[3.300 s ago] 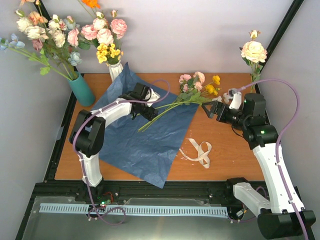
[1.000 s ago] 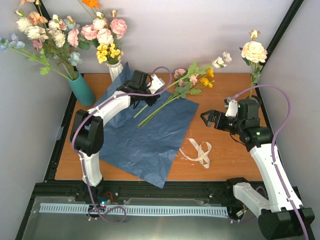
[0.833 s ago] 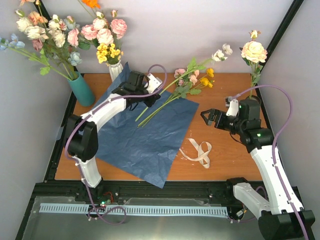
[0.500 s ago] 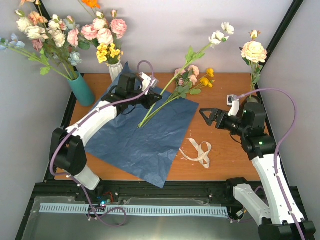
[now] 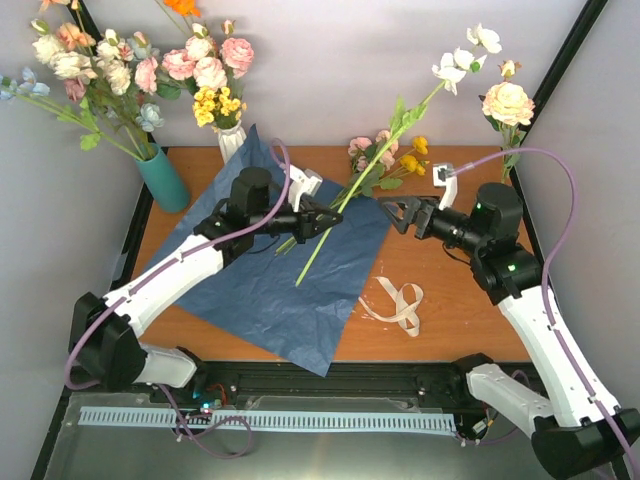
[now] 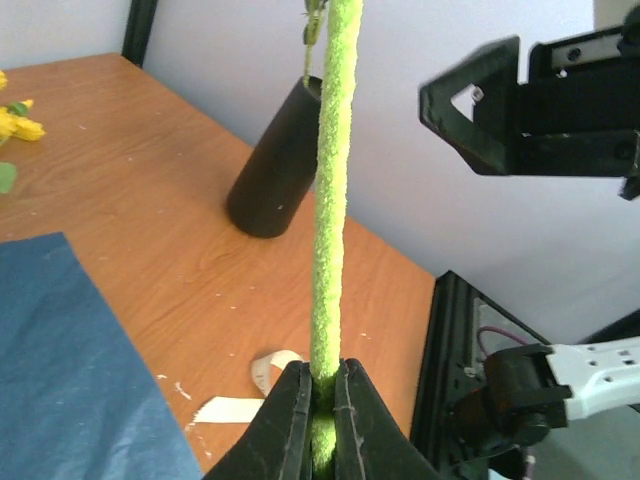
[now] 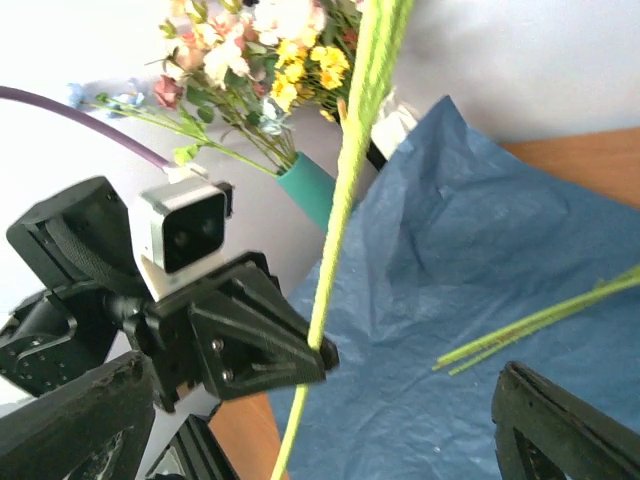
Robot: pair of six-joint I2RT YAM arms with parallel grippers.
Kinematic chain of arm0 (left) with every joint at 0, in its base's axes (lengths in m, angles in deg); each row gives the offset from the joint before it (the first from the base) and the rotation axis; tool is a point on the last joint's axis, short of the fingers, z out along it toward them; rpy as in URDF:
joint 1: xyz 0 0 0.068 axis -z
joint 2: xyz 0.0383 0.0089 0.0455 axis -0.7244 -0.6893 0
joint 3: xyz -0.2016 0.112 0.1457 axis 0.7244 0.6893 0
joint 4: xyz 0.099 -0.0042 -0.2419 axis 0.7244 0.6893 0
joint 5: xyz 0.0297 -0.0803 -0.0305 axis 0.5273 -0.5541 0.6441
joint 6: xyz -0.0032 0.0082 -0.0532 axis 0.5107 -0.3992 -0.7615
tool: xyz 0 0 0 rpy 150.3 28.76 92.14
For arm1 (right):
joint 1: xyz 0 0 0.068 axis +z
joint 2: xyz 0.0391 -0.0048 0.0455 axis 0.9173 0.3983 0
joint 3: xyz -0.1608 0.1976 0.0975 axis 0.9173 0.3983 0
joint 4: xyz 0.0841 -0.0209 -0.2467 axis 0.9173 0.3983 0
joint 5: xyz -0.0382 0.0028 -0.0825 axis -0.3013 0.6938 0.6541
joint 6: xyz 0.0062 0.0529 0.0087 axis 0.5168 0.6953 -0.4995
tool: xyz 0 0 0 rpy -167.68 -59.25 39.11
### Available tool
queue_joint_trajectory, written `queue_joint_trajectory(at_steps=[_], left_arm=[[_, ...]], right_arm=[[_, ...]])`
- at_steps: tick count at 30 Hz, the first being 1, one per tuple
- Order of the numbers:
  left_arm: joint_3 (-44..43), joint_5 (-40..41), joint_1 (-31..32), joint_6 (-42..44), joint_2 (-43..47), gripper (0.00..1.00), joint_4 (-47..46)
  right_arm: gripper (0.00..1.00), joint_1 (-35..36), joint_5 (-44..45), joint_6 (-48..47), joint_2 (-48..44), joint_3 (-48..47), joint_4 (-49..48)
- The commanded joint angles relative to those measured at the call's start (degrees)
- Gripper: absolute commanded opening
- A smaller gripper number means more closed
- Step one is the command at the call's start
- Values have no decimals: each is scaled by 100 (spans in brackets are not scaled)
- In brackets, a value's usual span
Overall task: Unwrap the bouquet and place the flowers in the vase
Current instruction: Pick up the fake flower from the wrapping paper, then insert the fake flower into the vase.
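My left gripper [image 5: 325,215] is shut on the green stem [image 6: 330,200] of one of the flowers [image 5: 462,58], a cream bloom raised high over the table's back right. The stem slants from above the blue paper [image 5: 270,285] up to the right. My right gripper [image 5: 386,215] stands open just right of that stem, fingers [image 7: 75,425] wide apart, not touching it. The other pink and yellow flowers [image 5: 392,158] of the bouquet lie at the paper's far edge. The dark vase [image 6: 280,160] shows in the left wrist view; in the top view my right arm hides it.
A beige ribbon [image 5: 398,300] lies on the wood right of the paper. A teal vase [image 5: 163,180] and a white vase [image 5: 230,138] with big bunches stand at the back left. A cream rose [image 5: 508,102] rises at the back right corner.
My left arm has swung right and tipped the held stem up, lifting its cream bloom high. My right gripper has moved left toward the stem, jaws narrowing slightly.
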Motion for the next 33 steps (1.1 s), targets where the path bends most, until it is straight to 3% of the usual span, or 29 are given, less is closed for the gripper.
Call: queue_joint_trajectory(at_steps=[1,8,11,17,24,27,33], left_arm=[[269,-343,145,-654,408,0,-800],[502,-487,241,-681,742,0,-864],[580,-543,239,-652,876,0,-833],[810,-585,247,-640,1179,0,-903],[1006,-430,246,-538,1403,3,-841],[1031,-76,247,-400,1545,14,-638],[1156,1267,244,-45,2005,52,98]], right_arm=[[89,476,434,20,247,-359,-391],[79,1190,991,17,744,-781,-571],[69,1438,1137,-9,952,-971,-617],[35,1731,1277,-34,1277,-1250,-705],[4,1885,1334,-59,1482,-1455,-720],[3,1899,1328,-126,1478,-1532,-687],[3,1901,1733,-654,1515,-2132,103]])
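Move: My left hand already pinches the flower's green stem and has my open right gripper about 10 cm to its right and 6 cm higher. From my right hand, the stretch of stem to take is some 10 cm left, 4 cm ahead and about level. The remaining flowers lie 18 cm straight ahead and 31 cm below it; at roughly 34 cm below, the wrapping paper centres 22 cm left and 2 cm back, the ribbon 5 cm right and 12 cm back. I hand the flower over in the air: my right hand sweeps left about 9 cm and rises some 5 cm to the stem, shutting its fingers on it above my left hand's grip. Meanwhile my left hand draws the stem back about 6 cm, rising slightly, then opens its fingers around it and eases a few centimetres left. ##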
